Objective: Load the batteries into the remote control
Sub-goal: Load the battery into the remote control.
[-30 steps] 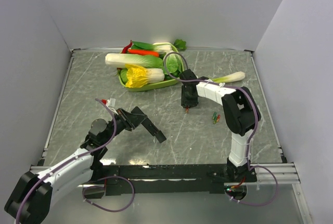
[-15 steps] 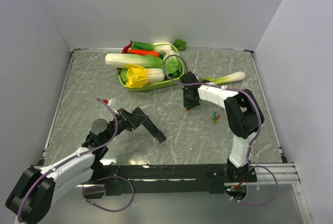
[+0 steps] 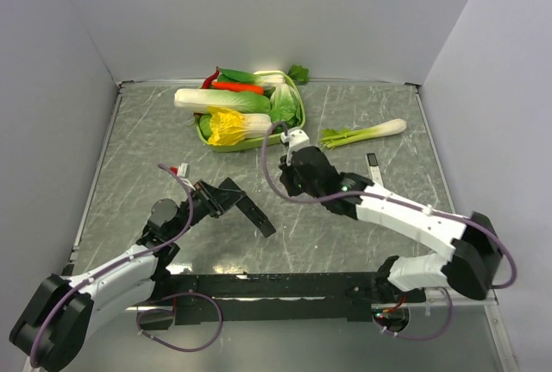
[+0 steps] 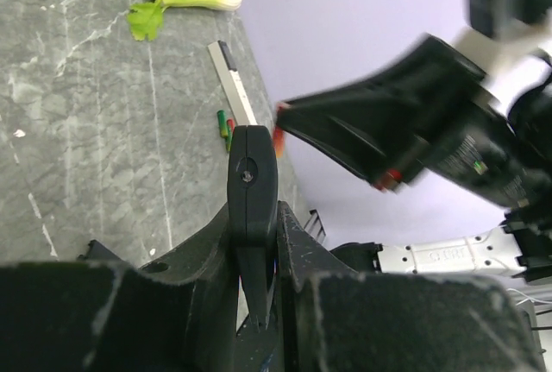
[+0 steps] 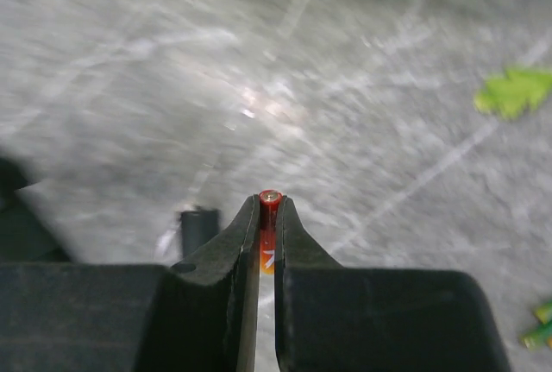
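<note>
My left gripper (image 3: 233,200) is shut on the black remote control (image 3: 252,214), which sticks out toward the table's middle; in the left wrist view the remote (image 4: 252,178) stands edge-on between my fingers (image 4: 297,242). My right gripper (image 3: 286,180) is shut on a red/orange battery (image 5: 270,217), end-on at the fingertips (image 5: 268,206), and hovers just right of the remote's far end. It shows blurred in the left wrist view (image 4: 371,139). Two loose batteries, green and red (image 4: 224,124), lie on the table; they also show in the right wrist view (image 5: 539,327). The top view hides them behind my right arm.
A slim white device with a dark end (image 3: 373,167) lies at the right, with celery (image 3: 362,133) behind it. A green tray of vegetables (image 3: 246,117) stands at the back. White walls close the table on three sides.
My right arm has risen from near the table's middle and moved slightly to the left, carrying the red battery toward the remote's end. The left arm and remote have not moved.
</note>
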`<move>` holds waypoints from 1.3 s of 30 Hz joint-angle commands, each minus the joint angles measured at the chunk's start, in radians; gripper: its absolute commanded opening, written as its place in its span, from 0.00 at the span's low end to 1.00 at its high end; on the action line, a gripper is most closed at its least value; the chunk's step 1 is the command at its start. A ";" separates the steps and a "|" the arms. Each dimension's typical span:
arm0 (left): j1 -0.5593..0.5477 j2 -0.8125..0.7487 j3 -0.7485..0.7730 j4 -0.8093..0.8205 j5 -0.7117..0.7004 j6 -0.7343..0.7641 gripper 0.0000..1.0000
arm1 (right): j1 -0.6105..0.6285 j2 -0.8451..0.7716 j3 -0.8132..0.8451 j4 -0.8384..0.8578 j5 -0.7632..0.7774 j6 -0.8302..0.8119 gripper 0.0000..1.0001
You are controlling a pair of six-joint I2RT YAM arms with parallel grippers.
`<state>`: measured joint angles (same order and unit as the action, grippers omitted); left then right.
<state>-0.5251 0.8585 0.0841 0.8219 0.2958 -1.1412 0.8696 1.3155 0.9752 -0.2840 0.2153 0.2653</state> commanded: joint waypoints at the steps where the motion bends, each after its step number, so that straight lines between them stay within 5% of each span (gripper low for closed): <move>1: 0.002 -0.044 -0.012 0.063 -0.001 -0.022 0.01 | 0.100 -0.128 -0.070 0.199 0.010 -0.084 0.00; 13: 0.004 -0.119 -0.018 0.131 0.016 -0.015 0.01 | 0.278 -0.263 -0.182 0.465 -0.093 -0.201 0.00; 39: 0.002 -0.156 -0.023 0.166 -0.023 -0.095 0.01 | 0.338 -0.177 -0.219 0.525 -0.097 -0.230 0.00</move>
<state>-0.5251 0.7101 0.0601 0.9192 0.2893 -1.2205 1.1946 1.1366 0.7475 0.2230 0.1154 0.0452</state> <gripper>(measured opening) 0.216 0.099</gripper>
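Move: The right hand already holds a red battery; the open battery compartment of the remote control in the left fingers lies about 10 cm back and 10 cm to its left, near its own height. From the right hand, the loose battery cover is on the table some 7 cm back, 7 cm left and 15 cm down, and the remaining batteries are about 5 cm ahead and 24 cm right on the table. From the left hand, the compartment is roughly 5 cm back and 5 cm right. Keeping its grip on the red battery, the right hand swings back about 10 cm and left about 9 cm towards the remote control's open compartment, climbing some 8 cm before easing down 1.5 cm to a stop, while its fingers turn nearly 30 degrees counter-clockwise and level off by about 20. The left hand keeps hold of the remote control and raises it about 5 cm with a slight draw back, tipping its fingertips up some 10 degrees to present the compartment; whether the battery touches it can't be seen. ##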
